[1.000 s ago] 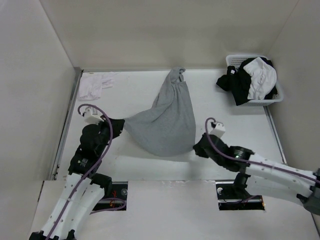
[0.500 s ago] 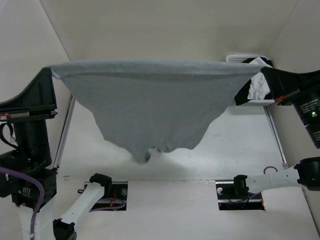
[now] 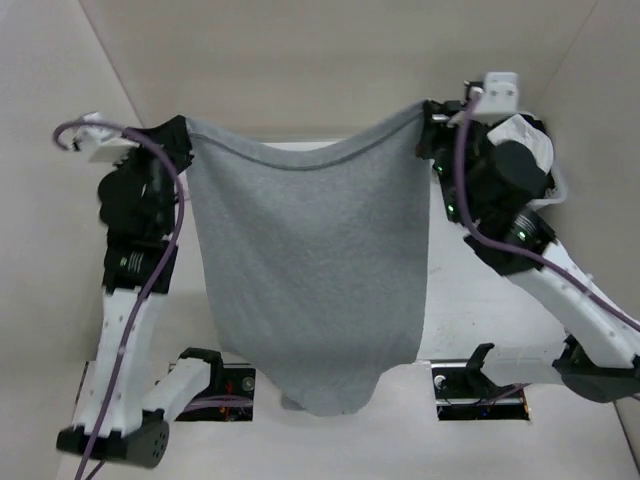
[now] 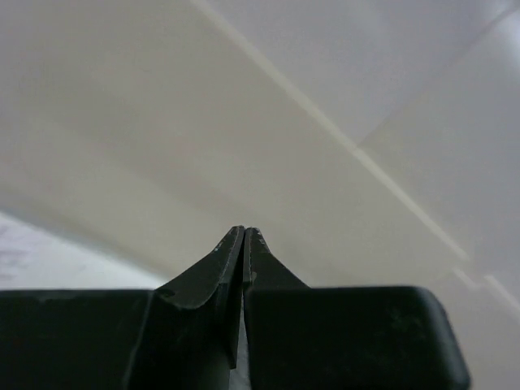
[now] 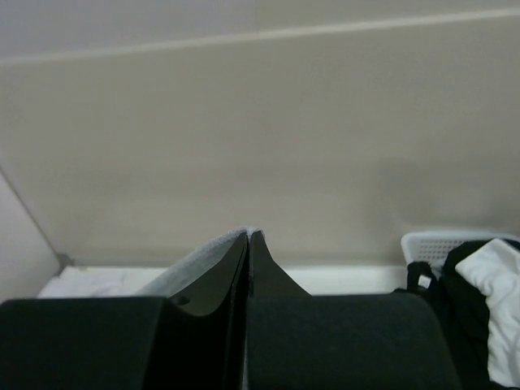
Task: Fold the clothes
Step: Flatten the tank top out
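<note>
The clothes (image 3: pixel 310 270), one big heather-grey knit garment, hang in the air as a long sheet between my two raised arms. The lower end sags past the near table edge. My left gripper (image 3: pixel 186 135) is shut on the upper left corner and my right gripper (image 3: pixel 428 118) is shut on the upper right corner, with the darker hem band slack between them. In the left wrist view the gripper (image 4: pixel 244 231) has its jaws pressed together, and hardly any cloth shows. In the right wrist view the gripper (image 5: pixel 249 234) pinches a grey fold of the clothes (image 5: pixel 191 262) at its tip.
A white basket (image 5: pixel 443 244) with black and white garments (image 5: pixel 487 284) stands at the back right, partly behind my right arm (image 3: pixel 520 230). The walls of the white enclosure rise close on both sides. The hanging cloth hides most of the table (image 3: pixel 480 290).
A second ago the clothes lay bunched on the table with both grippers low. They were then lifted and stretched wide. Now the grippers stand closer together, and the garment hangs longer and narrower.
</note>
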`<action>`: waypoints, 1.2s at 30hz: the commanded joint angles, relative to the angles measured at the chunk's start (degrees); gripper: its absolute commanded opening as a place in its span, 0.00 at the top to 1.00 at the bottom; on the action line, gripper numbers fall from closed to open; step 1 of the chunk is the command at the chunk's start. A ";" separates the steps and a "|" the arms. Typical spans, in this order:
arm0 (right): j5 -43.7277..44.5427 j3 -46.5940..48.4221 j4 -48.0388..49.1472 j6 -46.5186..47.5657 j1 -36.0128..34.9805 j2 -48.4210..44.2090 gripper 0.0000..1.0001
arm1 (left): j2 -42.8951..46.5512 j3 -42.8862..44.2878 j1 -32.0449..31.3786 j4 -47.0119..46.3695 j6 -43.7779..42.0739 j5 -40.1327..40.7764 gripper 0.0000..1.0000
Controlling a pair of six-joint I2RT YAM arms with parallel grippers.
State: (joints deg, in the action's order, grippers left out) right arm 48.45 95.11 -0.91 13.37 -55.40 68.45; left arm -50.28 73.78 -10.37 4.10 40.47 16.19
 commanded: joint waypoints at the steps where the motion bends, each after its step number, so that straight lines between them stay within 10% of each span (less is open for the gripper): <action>1: -20.36 1.38 -9.80 -20.71 13.48 3.43 1.00 | -8.14 -0.92 6.00 -1.98 5.92 -5.70 0.99; 15: -33.07 67.12 -31.17 -23.83 28.54 40.00 1.00 | -29.96 32.20 15.60 -0.23 11.56 -15.21 1.00; 25: -32.54 45.99 -28.81 -23.21 28.99 29.39 0.99 | -24.97 24.08 17.71 -5.32 11.12 -17.06 0.99; 36: -29.56 -24.92 -8.07 -30.14 17.84 -8.91 0.99 | 9.20 -24.79 16.40 -6.49 12.44 -16.27 0.98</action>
State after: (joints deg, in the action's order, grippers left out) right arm 16.69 79.18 -18.59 -12.64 -33.56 69.73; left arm -50.22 54.81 6.70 -0.71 52.10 -0.40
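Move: Both hands hold the tank top by its top corners high over the table; its middle hangs some 18 cm back and 26 cm below them, about 19 cm right of the left hand and 19 cm left of the right. The open table it goes to lies midway between them, about 12 cm ahead and 52 below. The white cloth is roughly 30 cm ahead and 18 left of the left hand; the basket is about 32 cm ahead and 30 right of the right. Keeping their pinch on the tank top's corners, both hands whip it forward about 17 cm, dipping on the way with fingers tipping down. They then swing up to some 8 cm above their start, easing back a few centimetres, and finally plunge fast towards the table, drawing back again as the fingers tip down, the right lower and steeper. ##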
